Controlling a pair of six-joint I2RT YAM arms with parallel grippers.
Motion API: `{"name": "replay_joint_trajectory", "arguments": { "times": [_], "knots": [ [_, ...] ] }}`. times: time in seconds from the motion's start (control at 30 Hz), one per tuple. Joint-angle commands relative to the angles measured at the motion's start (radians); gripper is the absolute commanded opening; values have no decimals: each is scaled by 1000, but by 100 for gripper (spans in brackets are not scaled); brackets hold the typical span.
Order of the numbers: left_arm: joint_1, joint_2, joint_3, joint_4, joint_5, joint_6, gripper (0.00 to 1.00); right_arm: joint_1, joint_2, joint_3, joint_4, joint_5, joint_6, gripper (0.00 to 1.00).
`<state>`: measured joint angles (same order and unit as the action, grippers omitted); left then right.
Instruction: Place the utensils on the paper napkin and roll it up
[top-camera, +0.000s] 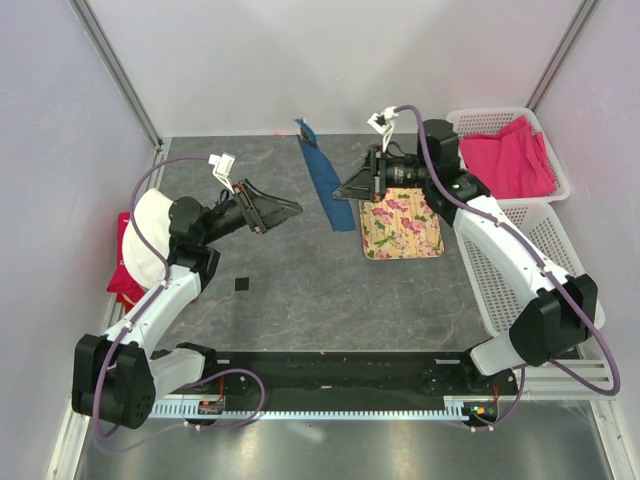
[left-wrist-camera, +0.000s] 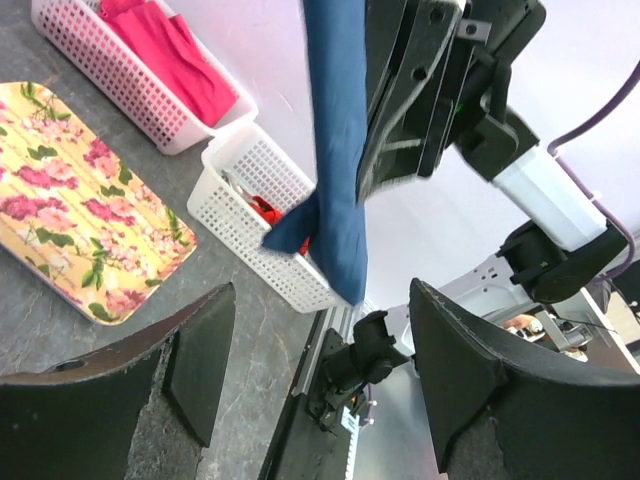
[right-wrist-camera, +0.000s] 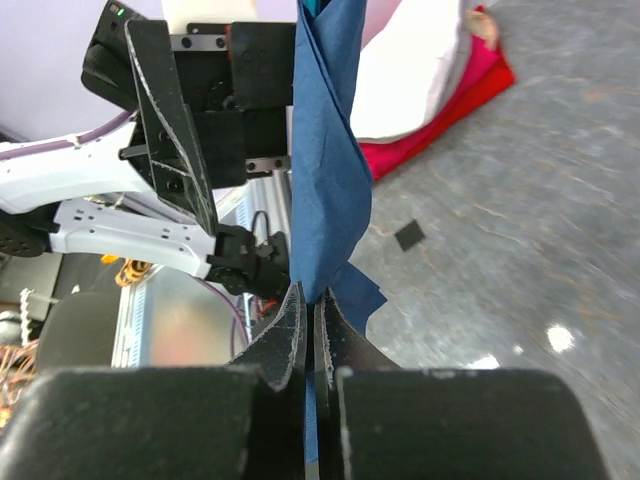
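Observation:
A dark-blue paper napkin (top-camera: 325, 180) hangs as a long folded strip above the table. My right gripper (top-camera: 347, 189) is shut on it; in the right wrist view the jaws (right-wrist-camera: 310, 300) pinch its edge and the napkin (right-wrist-camera: 325, 170) stretches away from them. My left gripper (top-camera: 291, 209) is open and empty, a little left of the napkin and apart from it. In the left wrist view the napkin (left-wrist-camera: 335, 150) hangs ahead of the open gripper (left-wrist-camera: 320, 330). Something bright blue shows at the napkin's far end.
A floral mat (top-camera: 402, 228) lies under the right arm; it also shows in the left wrist view (left-wrist-camera: 70, 200). Two white baskets stand at the right: the far basket (top-camera: 560, 170) holds pink cloth, the near basket (top-camera: 530, 270) something red. Red and white cloths (top-camera: 135, 250) lie at the left. A small black square (top-camera: 241, 285) lies on the table.

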<state>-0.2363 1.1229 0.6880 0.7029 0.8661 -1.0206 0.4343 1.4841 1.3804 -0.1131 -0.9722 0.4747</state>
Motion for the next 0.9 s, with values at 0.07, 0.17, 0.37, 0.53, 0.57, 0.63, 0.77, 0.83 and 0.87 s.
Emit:
{"name": "replay_joint_trajectory", "arguments": {
  "times": [0.07, 0.17, 0.37, 0.53, 0.57, 0.63, 0.77, 0.83, 0.87],
  "knots": [
    [-4, -40, -27, -9, 22, 73, 78, -185, -74, 45, -279, -152, -290, 0],
    [-12, -55, -36, -19, 28, 93, 78, -325, -82, 83, -596, -175, -505, 0],
    [-41, -57, -48, -26, 24, 114, 79, -634, 7, 212, -1320, -88, -1255, 0],
    [-63, -55, -47, -26, 16, 126, 79, -825, -4, 157, -1349, 27, -1395, 0],
    [-63, -58, -48, -28, 17, 129, 79, -838, -10, 135, -1349, 38, -1404, 0],
    [-63, -60, -50, -32, 20, 129, 79, -870, -21, 109, -1349, 81, -1442, 0],
    [-64, -69, -62, -33, 24, 136, 79, -972, -36, 33, -1349, 144, -1504, 0],
    [-64, -71, -70, -33, 22, 136, 79, -1041, -33, 17, -1350, 176, -1525, 0],
    [-64, -69, -74, -33, 21, 136, 79, -1062, -31, 2, -1349, 187, -1548, 0]
  ]
}}
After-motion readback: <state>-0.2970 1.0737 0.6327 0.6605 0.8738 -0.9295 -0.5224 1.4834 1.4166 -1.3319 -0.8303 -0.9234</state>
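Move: The right hand already grips the napkin roll, and the near basket it is bound for has its middle about 40 cm to the right, 8 cm back and some 29 cm lower. In that basket the red bundle lies roughly 43 cm right and 12 cm back of the hand; the floral mat is 12 cm right and 4 cm ahead, the basket with the pink cloth 36 cm right and 18 cm ahead. From the left hand the near basket is about 50 cm right and 6 cm back. Swing the right hand some 34 cm to the right, past the floral mat, and sink about 14 cm on the way to bring the pinched napkin roll over the near basket. Tip the fingers downward and turn the wrist clockwise as you go, keeping them shut on the roll, and slow towards the end. Ease the open left hand slightly back and down. ##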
